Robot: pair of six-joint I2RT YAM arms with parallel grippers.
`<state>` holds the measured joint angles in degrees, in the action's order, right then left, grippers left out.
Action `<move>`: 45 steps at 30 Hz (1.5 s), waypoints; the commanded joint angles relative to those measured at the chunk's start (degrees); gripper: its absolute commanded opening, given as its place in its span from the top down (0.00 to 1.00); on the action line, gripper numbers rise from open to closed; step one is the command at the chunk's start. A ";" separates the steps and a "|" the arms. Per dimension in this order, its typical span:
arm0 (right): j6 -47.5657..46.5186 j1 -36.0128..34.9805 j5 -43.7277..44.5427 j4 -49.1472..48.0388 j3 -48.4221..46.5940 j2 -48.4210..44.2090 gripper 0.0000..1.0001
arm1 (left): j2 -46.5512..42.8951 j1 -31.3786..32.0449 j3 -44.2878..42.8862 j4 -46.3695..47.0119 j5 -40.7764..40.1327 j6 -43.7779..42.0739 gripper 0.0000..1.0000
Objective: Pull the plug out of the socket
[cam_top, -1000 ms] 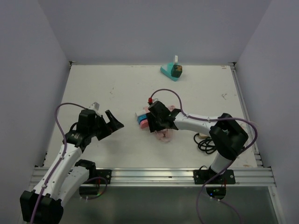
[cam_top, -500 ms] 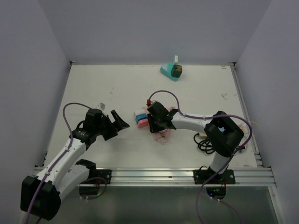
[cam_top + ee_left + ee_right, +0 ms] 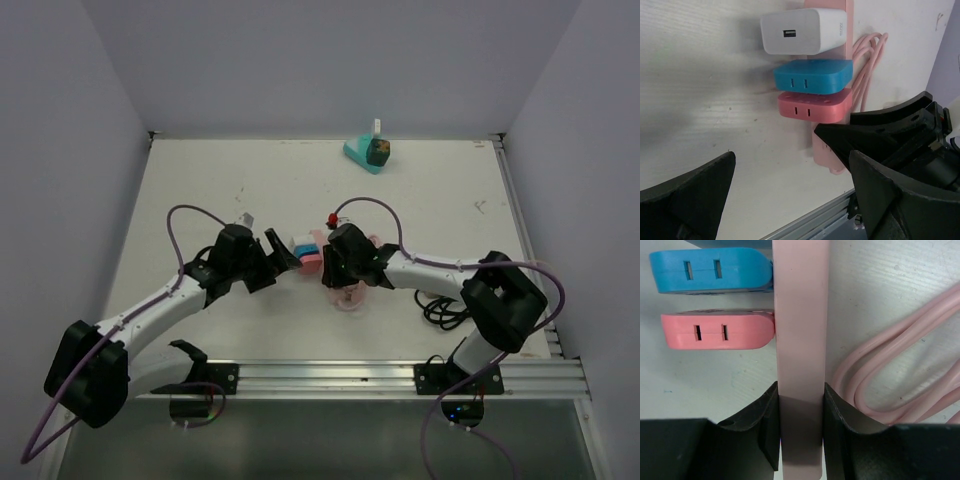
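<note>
The socket is a pale pink power strip [image 3: 800, 315] lying on the table, its pink cable [image 3: 890, 365] coiled beside it. Three plugs stick out of its left side: a white USB charger [image 3: 802, 31], a blue plug [image 3: 812, 76] and a pink plug [image 3: 815, 104]. My right gripper [image 3: 800, 410] is shut on the strip's near end, just below the pink plug [image 3: 715, 330]. My left gripper [image 3: 790, 165] is open, its fingers spread wide, a short way left of the plugs [image 3: 303, 252] and touching none of them.
A teal object [image 3: 366, 152] stands at the back edge. A black cable [image 3: 440, 305] lies coiled by the right arm's base. An aluminium rail [image 3: 330, 375] runs along the front edge. Walls close in the left, right and back.
My left arm has reached to the right, bringing its open gripper close to the plugs. My right gripper has closed on the strip and barely moved.
</note>
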<state>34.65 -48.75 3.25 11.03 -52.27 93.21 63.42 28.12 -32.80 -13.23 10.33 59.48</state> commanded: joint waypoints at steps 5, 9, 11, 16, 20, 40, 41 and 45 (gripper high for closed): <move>3.92 -0.38 -1.66 -8.56 0.15 -5.58 1.00 | 6.00 5.01 -4.90 10.24 -4.08 3.45 0.00; 4.98 -0.38 -2.19 -10.50 2.17 -7.51 1.00 | 8.74 6.60 -6.66 10.51 -6.11 3.80 0.01; 5.33 -0.38 -2.02 -10.59 2.52 -7.78 1.00 | 9.35 6.95 -6.75 11.56 -7.16 5.02 0.00; 6.74 -0.38 -3.07 -12.69 3.75 -8.39 1.00 | 9.53 7.56 -6.67 12.27 -10.06 5.99 0.02; 7.44 -0.38 -3.07 -13.66 4.37 -8.83 1.00 | 10.93 7.74 -6.84 12.27 -11.65 6.17 0.03; 8.06 -0.38 -4.04 -15.77 6.12 -9.80 1.00 | 13.40 9.67 -5.97 18.33 -13.57 6.61 0.31; 8.15 -0.38 -3.95 -15.86 6.30 -9.89 1.00 | 12.79 9.67 -5.35 18.77 -14.10 6.96 0.37; 8.50 -0.38 -3.42 -16.12 7.44 -10.24 1.00 | 11.99 9.76 -4.47 19.21 -14.28 7.84 0.52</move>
<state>41.71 -48.75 0.21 0.91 -45.19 86.43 77.62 37.82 -37.60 1.19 -0.93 65.63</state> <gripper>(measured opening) 0.347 0.752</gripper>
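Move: About 4 cm ahead of the left hand, 7 cm to its right and 4 cm below it is the pink plug, sticking out leftwards from the socket strip. The blue plug sits next along the strip, some 6 cm ahead and 6 cm right; the white plug follows, about 9 ahead and 4 right. The right fingers already hold the strip's near end, 12 cm to the left hand's right, level fore and aft. From the right hand the pink plug lies 4 cm ahead, 5 cm left. Reaching about 5.5 cm to the right and 4 cm forward, the open left hand takes its fingers around the two ends of the pink plug, then closes them by about a quarter to pinch it. Meanwhile the right hand keeps its grip on the strip, raises it some 2.5 cm and rolls its left, plug-bearing side up by about 10 degrees. ##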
